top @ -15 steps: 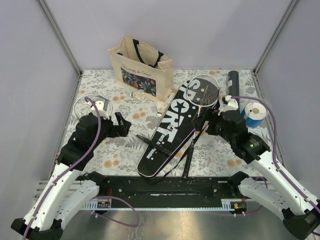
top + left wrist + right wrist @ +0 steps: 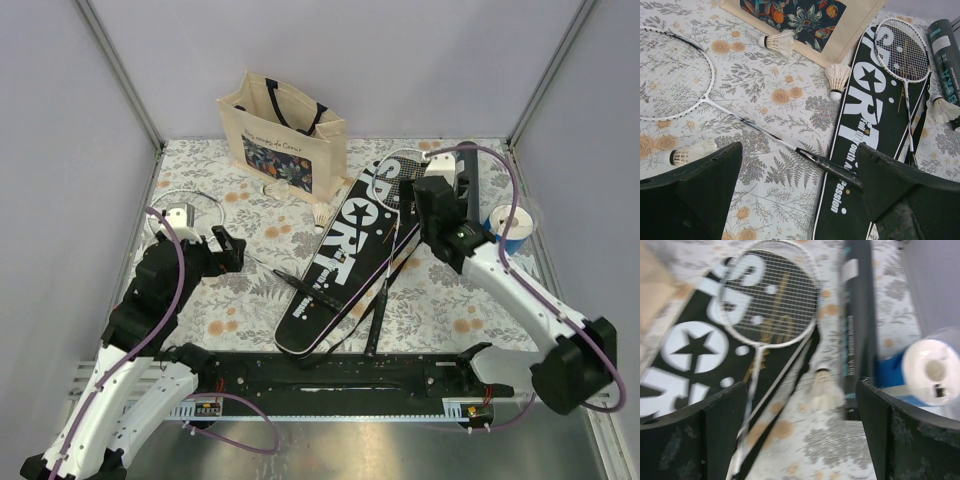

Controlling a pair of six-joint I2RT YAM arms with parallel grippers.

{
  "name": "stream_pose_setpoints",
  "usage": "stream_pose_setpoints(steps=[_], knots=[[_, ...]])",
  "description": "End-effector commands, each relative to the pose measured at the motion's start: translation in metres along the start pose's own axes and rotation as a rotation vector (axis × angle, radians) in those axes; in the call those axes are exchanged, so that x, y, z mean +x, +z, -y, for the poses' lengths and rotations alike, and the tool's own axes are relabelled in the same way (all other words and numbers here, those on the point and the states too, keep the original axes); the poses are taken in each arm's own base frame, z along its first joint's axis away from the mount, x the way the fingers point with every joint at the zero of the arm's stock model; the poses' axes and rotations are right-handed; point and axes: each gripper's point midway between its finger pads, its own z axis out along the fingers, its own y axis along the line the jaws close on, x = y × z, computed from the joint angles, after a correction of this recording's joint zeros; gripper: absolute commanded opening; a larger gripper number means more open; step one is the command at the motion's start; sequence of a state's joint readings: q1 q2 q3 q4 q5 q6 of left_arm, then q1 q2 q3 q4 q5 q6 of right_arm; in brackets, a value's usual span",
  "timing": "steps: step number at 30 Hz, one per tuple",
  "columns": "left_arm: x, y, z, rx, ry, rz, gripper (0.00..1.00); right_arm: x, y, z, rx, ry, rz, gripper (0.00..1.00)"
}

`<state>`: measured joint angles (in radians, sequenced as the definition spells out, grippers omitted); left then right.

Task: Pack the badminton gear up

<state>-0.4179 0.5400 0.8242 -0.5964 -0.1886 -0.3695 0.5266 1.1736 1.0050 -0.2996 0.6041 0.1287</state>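
The black "SPORT" cover [image 2: 340,255] lies slantwise mid-table. One racket's head [image 2: 772,297] rests on its top end. The other racket [image 2: 670,75] lies to the left, its black handle [image 2: 835,165] reaching the cover's edge. The long black tube [image 2: 467,185] lies at far right. Shuttlecocks sit near the bag [image 2: 777,41], beside the cover [image 2: 836,77], by the left racket [image 2: 692,152] and next to the tube [image 2: 824,390]. My left gripper [image 2: 225,248] hovers open near the handle. My right gripper [image 2: 428,185] hangs open above the shuttlecock between the racket head and the tube.
A beige tote bag [image 2: 285,135] with floral print stands at the back. A blue-and-white roll [image 2: 507,228] sits right of the tube. Grey walls and frame posts close in the flowered tablecloth [image 2: 240,310].
My right arm has swung from the cover's right edge toward the back, now over the racket head and tube. The left arm has pulled back slightly to the left.
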Motion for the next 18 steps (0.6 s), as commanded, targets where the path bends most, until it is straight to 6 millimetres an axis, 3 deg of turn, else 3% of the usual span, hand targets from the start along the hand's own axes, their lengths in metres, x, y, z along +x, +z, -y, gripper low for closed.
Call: stream_pose_setpoints(steps=[1,5,12,18], knots=[[-0.015,0.001,0.003,0.001,-0.010,0.046,0.99,-0.024,0.028,0.055,0.228,-0.108,-0.011,0.99],[-0.013,0.001,0.005,0.013,-0.007,0.036,0.99,-0.015,0.061,0.080,0.298,-0.118,-0.110,0.99],[-0.014,0.001,0.004,0.004,-0.006,0.043,0.99,0.018,0.123,0.100,0.409,-0.237,-0.313,0.99],[-0.012,0.004,0.005,0.011,0.001,0.026,0.99,0.034,0.153,0.117,0.438,-0.238,-0.400,0.99]])
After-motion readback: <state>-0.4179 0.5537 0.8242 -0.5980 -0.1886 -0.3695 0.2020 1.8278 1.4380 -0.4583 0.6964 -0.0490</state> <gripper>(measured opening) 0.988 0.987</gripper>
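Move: The shuttlecock tube is about 23 cm ahead of the right hand's point and 17 cm to its right, lying lengthwise with its near end towards the robot, some 20 cm below. From that hand, the loose shuttlecock lies about 11 cm ahead and 9 cm right, the blue roll 10 cm ahead and 27 cm right, and the racket head 27 cm ahead and 3 cm left. From the left hand the tube is roughly 35 cm ahead and 72 cm right. Sweeping right and forward at a fast pace, the right hand heads for the near part of the shuttlecock tube, about 11 cm each way. It sinks some 9 cm as well, dropping steeply only towards the end, while the wrist tips down about 20 degrees, turns clockwise and rolls its left side lower. The fingers stay wide open, lined up above the tube without reaching it. ##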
